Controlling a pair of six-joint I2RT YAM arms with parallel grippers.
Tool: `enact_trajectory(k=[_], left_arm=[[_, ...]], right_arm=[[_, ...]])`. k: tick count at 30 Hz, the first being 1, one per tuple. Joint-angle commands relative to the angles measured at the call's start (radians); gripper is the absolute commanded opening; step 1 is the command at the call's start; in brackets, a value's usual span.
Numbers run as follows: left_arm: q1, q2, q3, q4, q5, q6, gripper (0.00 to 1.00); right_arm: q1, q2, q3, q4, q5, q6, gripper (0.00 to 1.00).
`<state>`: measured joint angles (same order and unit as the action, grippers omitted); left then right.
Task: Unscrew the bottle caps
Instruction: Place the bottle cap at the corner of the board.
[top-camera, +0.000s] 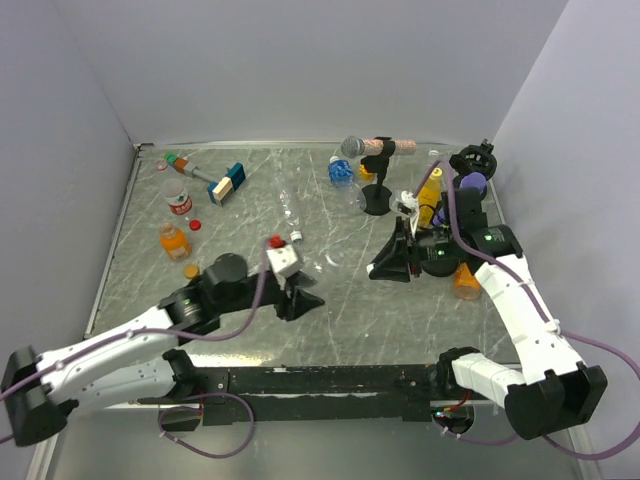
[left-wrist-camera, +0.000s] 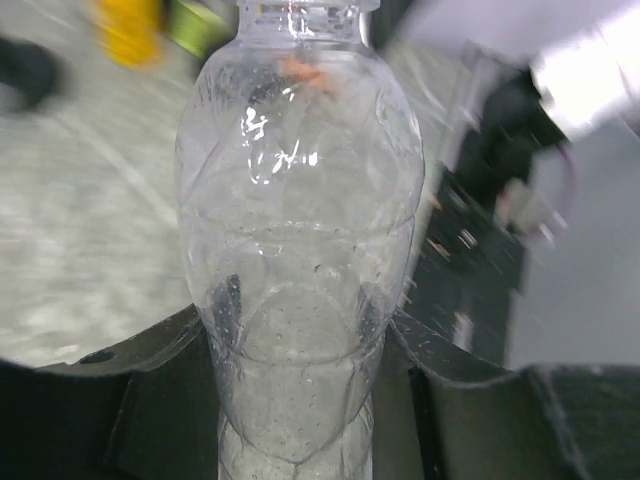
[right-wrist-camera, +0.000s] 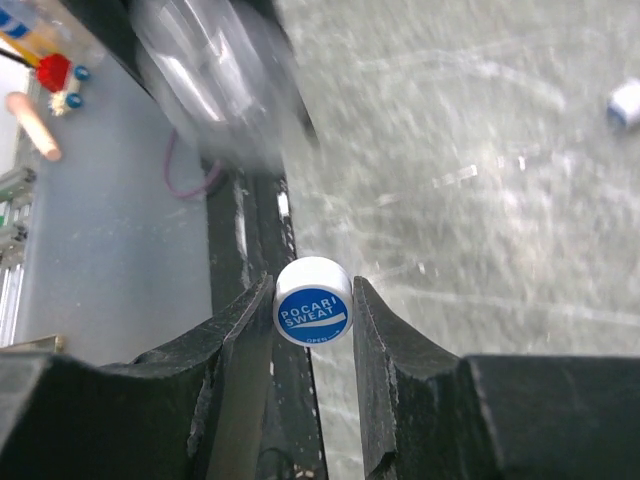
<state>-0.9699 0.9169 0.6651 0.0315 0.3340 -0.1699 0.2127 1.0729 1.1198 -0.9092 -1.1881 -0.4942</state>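
My left gripper (left-wrist-camera: 300, 400) is shut on the lower body of a clear bottle (left-wrist-camera: 300, 200). The bottle's neck (left-wrist-camera: 300, 10) points away and carries no cap. In the top view the left gripper (top-camera: 300, 300) sits at mid-table, and the clear bottle hardly shows there. My right gripper (right-wrist-camera: 312, 288) is shut on a white bottle cap with a blue printed top (right-wrist-camera: 312, 312), pinched by its sides and held above the table. In the top view the right gripper (top-camera: 390, 262) is to the right of the left one, apart from it.
A loose red cap (top-camera: 275, 241) (top-camera: 196, 224) and an orange cap (top-camera: 190, 270) lie left of centre. Orange bottles (top-camera: 174, 240) (top-camera: 466, 280), a red-labelled bottle (top-camera: 178, 198), a blue-labelled bottle (top-camera: 341, 172) and a yellow bottle (top-camera: 430, 195) stand around. A microphone on a stand (top-camera: 370, 148) is at the back.
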Motion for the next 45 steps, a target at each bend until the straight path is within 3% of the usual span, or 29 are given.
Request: enact_trajectory(k=[1,7,11,16,18,24,31,36,37,40,45], left_arm=[[0.007,-0.183,-0.051,0.042,-0.314,0.0,0.19],[0.008,-0.372,-0.058,-0.014,-0.613,0.0,0.19],[0.008,-0.441,0.022,-0.097,-0.719,0.024,0.19],[0.007,-0.443,0.171,-0.266,-0.757,0.012,0.15],[0.008,-0.455,0.201,-0.321,-0.77,-0.002,0.14],[0.008,-0.526,0.202,-0.381,-0.782,-0.031,0.14],[0.008,-0.541,0.171,-0.4,-0.779,-0.034,0.15],[0.008,-0.538,0.171,-0.406,-0.767,-0.034,0.15],[0.008,-0.538,0.171,-0.415,-0.765,-0.039,0.15],[0.008,-0.54,0.176,-0.435,-0.768,-0.045,0.15],[0.008,-0.55,0.16,-0.43,-0.757,-0.059,0.15]], right_arm=[[-0.006,-0.044,-0.081,0.158,0.085,0.091,0.15],[0.143,0.027,-0.091,0.196,0.272,0.121,0.17],[0.29,0.227,0.015,0.234,0.314,0.251,0.18],[0.462,0.577,0.283,0.276,0.481,0.454,0.18],[0.507,0.706,0.385,0.349,0.496,0.612,0.18],[0.612,0.973,0.63,0.521,0.593,0.958,0.21],[0.662,1.197,0.799,0.705,0.769,1.192,0.23],[0.68,1.384,0.978,0.674,0.817,1.263,0.25],[0.685,1.407,1.006,0.672,0.829,1.257,0.26],[0.695,1.453,1.087,0.653,0.861,1.2,0.55],[0.691,1.426,1.103,0.652,0.814,1.097,0.73]])
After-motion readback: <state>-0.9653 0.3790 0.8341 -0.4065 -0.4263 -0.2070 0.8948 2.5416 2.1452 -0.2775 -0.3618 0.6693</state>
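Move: The right hand pinches the white cap; the bare spot it is meant for lies some 36 cm to this hand's left, 16 cm ahead and 22 cm below. On the board around that spot, the orange cap is about 7 cm farther left and level with it, the orange bottle about 10 cm left and 5 cm farther out, and the red cap 6 cm left and 12 cm farther out. From the left hand, which holds the clear bottle, the spot is roughly 24 cm left, 18 cm ahead and 19 cm below. The right fingers let go of the white cap at the board near the orange cap, opening only at the end, after a swing of some 36 cm left, sinking about 22 cm and reaching forward, with the wrist tilting and turning clockwise. The left hand keeps its grip on the clear bottle, swings about 18 cm left while rising, turns some 45 degrees counter-clockwise, then settles slightly lower and holds. ##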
